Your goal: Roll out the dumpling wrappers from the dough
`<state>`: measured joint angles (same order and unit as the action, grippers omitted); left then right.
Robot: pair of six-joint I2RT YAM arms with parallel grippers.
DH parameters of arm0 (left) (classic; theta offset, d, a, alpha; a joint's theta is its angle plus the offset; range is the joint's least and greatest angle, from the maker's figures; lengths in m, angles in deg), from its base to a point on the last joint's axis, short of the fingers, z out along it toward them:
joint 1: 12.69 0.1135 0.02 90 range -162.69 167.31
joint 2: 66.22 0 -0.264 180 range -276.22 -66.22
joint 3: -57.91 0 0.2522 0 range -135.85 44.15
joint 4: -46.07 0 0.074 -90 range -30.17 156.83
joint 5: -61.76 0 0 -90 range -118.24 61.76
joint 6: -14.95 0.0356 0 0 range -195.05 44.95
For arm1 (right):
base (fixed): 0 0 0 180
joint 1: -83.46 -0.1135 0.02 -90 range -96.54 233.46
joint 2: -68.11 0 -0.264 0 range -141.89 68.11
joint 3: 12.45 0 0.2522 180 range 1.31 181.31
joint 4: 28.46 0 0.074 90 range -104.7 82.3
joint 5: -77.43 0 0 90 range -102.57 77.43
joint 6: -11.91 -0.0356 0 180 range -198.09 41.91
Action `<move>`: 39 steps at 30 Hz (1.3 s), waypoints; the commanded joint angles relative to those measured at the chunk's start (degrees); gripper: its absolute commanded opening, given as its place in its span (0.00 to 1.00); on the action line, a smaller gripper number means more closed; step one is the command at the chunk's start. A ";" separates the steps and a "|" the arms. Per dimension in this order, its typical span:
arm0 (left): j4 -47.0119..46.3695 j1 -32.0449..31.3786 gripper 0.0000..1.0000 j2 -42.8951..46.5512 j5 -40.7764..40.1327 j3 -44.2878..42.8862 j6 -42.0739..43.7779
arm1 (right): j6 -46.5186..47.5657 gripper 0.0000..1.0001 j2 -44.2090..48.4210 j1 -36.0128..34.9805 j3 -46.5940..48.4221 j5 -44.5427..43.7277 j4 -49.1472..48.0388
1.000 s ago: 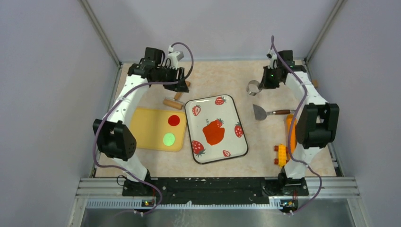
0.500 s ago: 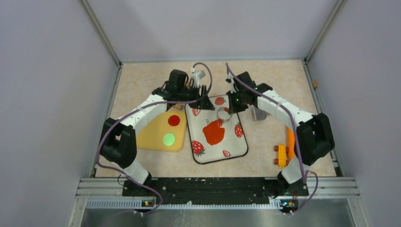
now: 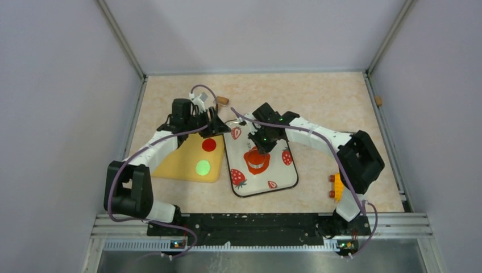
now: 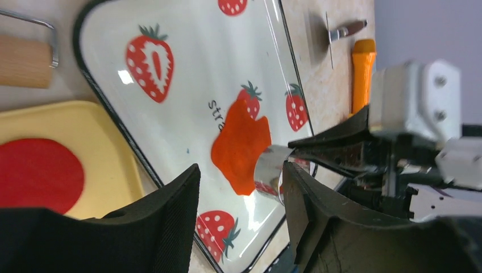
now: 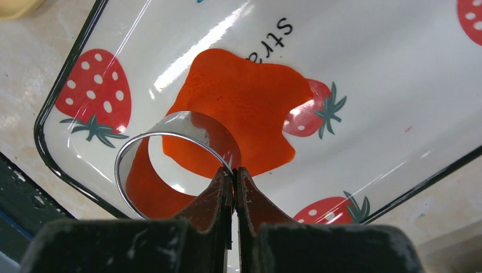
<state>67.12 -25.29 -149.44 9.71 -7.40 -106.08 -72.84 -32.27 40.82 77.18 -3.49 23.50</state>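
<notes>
The dough (image 3: 257, 161) is a flat, irregular orange-red blob (image 5: 244, 108) in the middle of the strawberry-print tray (image 3: 284, 128). My right gripper (image 5: 234, 170) is shut on the wall of the metal ring cutter (image 5: 176, 165), which sits over the blob's edge. Whether the ring presses into the dough is unclear. My left gripper (image 4: 241, 170) stands open and holds nothing, near the tray's far left corner (image 3: 219, 128), facing the dough (image 4: 241, 145) and the ring cutter (image 4: 270, 170). Two dumpling wrappers, one red (image 3: 209, 144) and one green (image 3: 203, 168), lie on the yellow board (image 3: 176, 153).
A wooden rolling pin (image 4: 23, 61) lies behind the board, mostly hidden by my left arm in the top view. A metal spatula (image 4: 332, 37) and an orange tool (image 4: 362, 74) lie right of the tray. Yellow blocks (image 3: 338, 185) sit near the right front.
Both arms swung in from the back of the table. The right one carried the ring cutter from the back right to over the dough; the left left the rolling pin and came to the tray's corner.
</notes>
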 commanded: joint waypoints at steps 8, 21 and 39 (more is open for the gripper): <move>-2.31 5.87 0.58 2.55 -2.75 -1.68 1.08 | 8.35 0.00 -2.78 -1.75 1.29 -2.58 -4.16; -3.42 7.73 0.59 2.57 -2.77 -1.80 0.70 | 10.02 0.00 -2.75 -1.75 -1.54 -0.57 -5.62; -3.27 9.26 0.60 3.20 -3.06 -1.14 0.71 | 10.92 0.00 -3.48 -1.75 -4.30 -0.89 -7.54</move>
<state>66.22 -16.50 -148.10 6.81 -7.51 -105.47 -62.67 -35.44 39.36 73.78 -4.76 18.36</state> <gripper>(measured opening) 0.597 0.022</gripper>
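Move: Holding the metal ring cutter by its rim, the right hand has the middle of the orange rolled dough about 3 cm back, 3 cm to its left and some 6 cm below. On the yellow board, the red wrapper lies about 20 cm left and 3 cm ahead, the green wrapper 22 cm left and 6 cm back. From the open left hand the orange dough is roughly 11 cm back, 12 cm right and 12 cm down. Lowering the cutter towards the orange dough, the right hand sinks about 3.5 cm in small steps, turning some 10 degrees counter-clockwise and keeping its fingers shut on the rim; whether the lower edge touches the dough can't be told. The left hand draws off left and somewhat forward, away from the tray, its fingers still half open. ##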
